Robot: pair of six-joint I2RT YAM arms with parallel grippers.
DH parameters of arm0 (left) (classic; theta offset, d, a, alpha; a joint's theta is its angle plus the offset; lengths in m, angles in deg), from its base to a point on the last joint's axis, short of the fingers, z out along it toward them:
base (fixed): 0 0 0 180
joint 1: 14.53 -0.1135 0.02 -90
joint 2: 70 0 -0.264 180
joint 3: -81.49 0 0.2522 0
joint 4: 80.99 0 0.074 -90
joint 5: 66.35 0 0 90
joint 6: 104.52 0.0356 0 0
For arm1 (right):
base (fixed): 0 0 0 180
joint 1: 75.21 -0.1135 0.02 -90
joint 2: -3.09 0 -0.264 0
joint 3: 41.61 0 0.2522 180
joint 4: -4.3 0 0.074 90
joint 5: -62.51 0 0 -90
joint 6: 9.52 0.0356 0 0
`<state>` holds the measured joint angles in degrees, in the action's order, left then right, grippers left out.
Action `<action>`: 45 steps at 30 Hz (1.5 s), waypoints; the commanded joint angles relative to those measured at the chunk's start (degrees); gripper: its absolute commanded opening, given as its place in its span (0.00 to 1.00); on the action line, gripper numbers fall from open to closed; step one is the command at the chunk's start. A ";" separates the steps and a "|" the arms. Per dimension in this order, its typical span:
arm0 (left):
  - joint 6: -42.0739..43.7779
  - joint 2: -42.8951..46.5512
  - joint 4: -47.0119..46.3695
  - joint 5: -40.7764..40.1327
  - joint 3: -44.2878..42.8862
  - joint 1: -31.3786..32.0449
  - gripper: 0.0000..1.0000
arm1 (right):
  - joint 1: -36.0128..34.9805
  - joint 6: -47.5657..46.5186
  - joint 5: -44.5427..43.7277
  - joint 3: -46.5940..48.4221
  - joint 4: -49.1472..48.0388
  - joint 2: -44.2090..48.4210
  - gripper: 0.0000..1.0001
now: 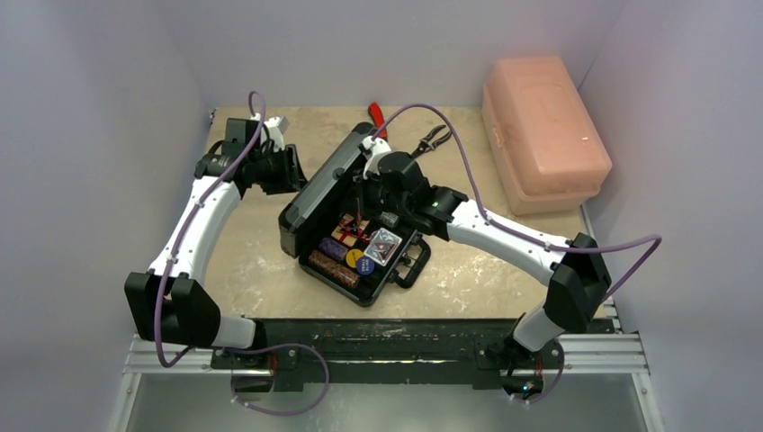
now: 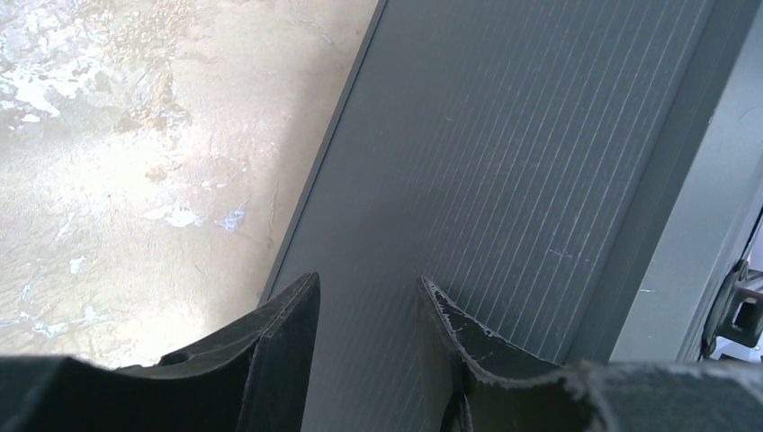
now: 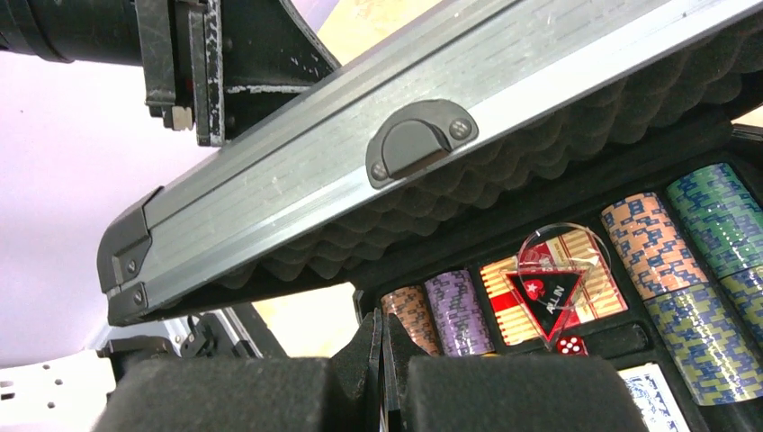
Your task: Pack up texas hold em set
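The black briefcase [image 1: 362, 294] lies open mid-table, its lid [image 1: 317, 187] half raised and tilted over the tray. Inside are chip stacks [image 1: 333, 268], a card deck [image 1: 382, 245], a yellow button [image 1: 353, 257] and a blue button [image 1: 366, 266]. My left gripper [image 1: 295, 171] is at the lid's outer face; its jaws stand open [image 2: 367, 301] against the ribbed lid [image 2: 504, 162], gripping nothing. My right gripper [image 1: 360, 214] hangs shut [image 3: 382, 328] over the tray, beneath the lid's foam lining [image 3: 540, 171], near chip stacks [image 3: 454, 310] and a clear "ALL IN" marker [image 3: 549, 292].
A pink plastic box [image 1: 543, 135] stands at the back right. A red-handled tool [image 1: 376, 115] and black pliers [image 1: 432, 139] lie behind the case. The case handle [image 1: 412, 263] points toward the near right. Walls close in on the left, back and right.
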<state>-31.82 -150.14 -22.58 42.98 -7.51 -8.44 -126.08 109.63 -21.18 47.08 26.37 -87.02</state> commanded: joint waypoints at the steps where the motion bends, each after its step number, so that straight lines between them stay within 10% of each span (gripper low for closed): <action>1: 1.62 1.62 -0.08 1.24 -0.34 0.88 0.43 | -0.54 0.71 -1.72 3.58 -0.02 -0.43 0.00; 32: 3.59 3.53 0.93 2.29 -0.78 6.38 0.43 | -2.21 3.68 -6.25 0.77 4.98 3.81 0.00; 45: 3.68 3.76 0.97 2.03 -0.87 6.48 0.43 | -2.21 3.37 -18.45 -3.30 17.85 19.86 0.00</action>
<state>-29.65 -148.24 -21.47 44.08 -7.51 -2.23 -128.09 112.84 -32.96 44.83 40.10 -73.93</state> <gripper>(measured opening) 0.428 0.004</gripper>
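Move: The left hand is just outside the case's nearly upright lid; the lid's middle lies about 7 cm to its right, 2 cm back and 8 cm below. From the right hand, on the open inner side, the lid's middle is some 6 cm left, 4 cm ahead and 10 cm below. The red-and-yellow card pack sits about 2 cm left, 1 cm ahead and 18 cm below the right hand; the purple chips are 6 cm left and 3 cm back, about as low. The left hand, fingers staying part-open, eases right about 4 cm and some 2 cm back against the lid's outer face, turning slightly clockwise, to swing the lid over the case. The right hand, fingers shut, stays almost in place on the lid's inner side, rising a little and then sinking about a centimetre, before it draws away quickly to the right by some 6 cm, rising and slightly back, clear of the lid's path on the handle side. ##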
